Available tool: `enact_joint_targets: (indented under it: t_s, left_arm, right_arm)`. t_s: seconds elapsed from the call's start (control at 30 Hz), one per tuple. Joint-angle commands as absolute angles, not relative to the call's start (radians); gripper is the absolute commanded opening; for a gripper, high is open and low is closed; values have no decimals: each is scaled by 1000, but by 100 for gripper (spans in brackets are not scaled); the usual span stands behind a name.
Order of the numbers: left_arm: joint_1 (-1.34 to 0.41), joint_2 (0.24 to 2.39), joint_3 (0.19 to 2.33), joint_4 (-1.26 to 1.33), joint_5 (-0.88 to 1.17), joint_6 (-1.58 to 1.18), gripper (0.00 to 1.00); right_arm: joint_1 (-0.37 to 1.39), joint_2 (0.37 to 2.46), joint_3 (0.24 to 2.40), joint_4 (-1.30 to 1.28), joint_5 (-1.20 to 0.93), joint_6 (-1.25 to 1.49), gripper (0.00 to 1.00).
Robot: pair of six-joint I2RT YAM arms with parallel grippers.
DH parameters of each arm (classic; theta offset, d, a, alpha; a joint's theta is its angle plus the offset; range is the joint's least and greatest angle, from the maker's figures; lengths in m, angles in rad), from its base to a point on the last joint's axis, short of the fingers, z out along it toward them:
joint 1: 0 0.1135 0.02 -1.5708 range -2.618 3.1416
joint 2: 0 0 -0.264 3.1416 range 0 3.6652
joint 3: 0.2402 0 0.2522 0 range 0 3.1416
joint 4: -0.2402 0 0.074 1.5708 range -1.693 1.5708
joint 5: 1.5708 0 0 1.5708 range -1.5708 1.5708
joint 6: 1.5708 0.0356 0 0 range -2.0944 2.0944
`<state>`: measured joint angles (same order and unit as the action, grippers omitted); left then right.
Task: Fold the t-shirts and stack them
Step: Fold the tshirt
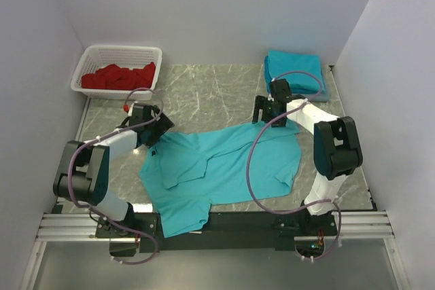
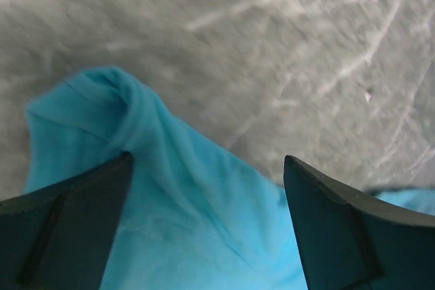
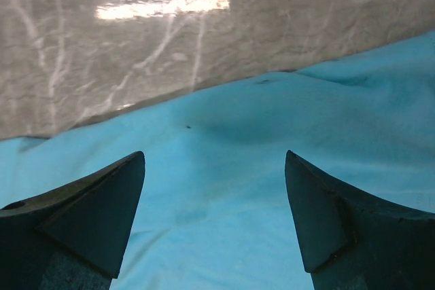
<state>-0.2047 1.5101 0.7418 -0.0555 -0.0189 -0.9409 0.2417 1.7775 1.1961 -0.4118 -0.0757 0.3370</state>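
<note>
One turquoise t-shirt (image 1: 224, 164) lies spread across the middle of the table, its lower left part hanging over the near edge. A folded turquoise t-shirt stack (image 1: 293, 73) sits at the back right. My left gripper (image 1: 156, 134) hovers open over the shirt's far left corner; in the left wrist view the gripper (image 2: 208, 157) straddles a rumpled ridge of fabric (image 2: 122, 106) without pinching it. My right gripper (image 1: 265, 115) stands open over the shirt's far right edge. In the right wrist view the gripper (image 3: 215, 154) has flat cloth (image 3: 224, 188) below it and nothing between its fingers.
A white basket (image 1: 153, 52) holding red cloth (image 1: 119, 76) stands at the back left. Grey marble table surface (image 1: 204, 93) shows between basket and stack. Walls close in on both sides. Purple cables loop off both arms.
</note>
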Motion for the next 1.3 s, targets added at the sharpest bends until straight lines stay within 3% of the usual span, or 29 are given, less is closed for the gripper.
enact_joint_targets:
  t_s: [0.0,0.3,0.97,1.27]
  left_arm:
    - [-160,1580,766,66,-11,-908,99]
    - [-55,1667,779,94,12,-908,99]
    - [-3,1758,923,75,-9,-902,99]
    - [-5,1559,888,16,17,-902,99]
  right_arm:
    - [226,1815,1259,-406,-101,353,90]
    - [167,1867,1246,-382,-159,373,90]
    - [51,1896,1229,-374,-149,443,89]
    - [63,1731,1207,-354,-147,423,89]
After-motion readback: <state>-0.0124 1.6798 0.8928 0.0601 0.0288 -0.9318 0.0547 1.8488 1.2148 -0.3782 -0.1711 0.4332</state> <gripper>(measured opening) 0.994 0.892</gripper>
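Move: The t-shirt's far left corner lies about 4 cm to the left gripper's left, roughly 1 cm ahead and 3 cm below; beyond it, the white basket's middle is some 24 cm ahead and 20 cm left of the gripper. From the right gripper, the shirt's far right corner is about 11 cm right, 1 cm ahead and 4 cm below, while the folded stack sits around 20 cm ahead and 10 cm right. Drag the shirt's far left part about 8 cm forward and 6 cm left with the left gripper's open fingers, turning some 10 degrees counter-clockwise, then start to rise. Meanwhile sink the open right gripper nearly 3 cm onto the cloth behind the far edge and sweep it about 5 cm right and a little forward, towards the right corner, turning clockwise; rise a centimetre at the end. ##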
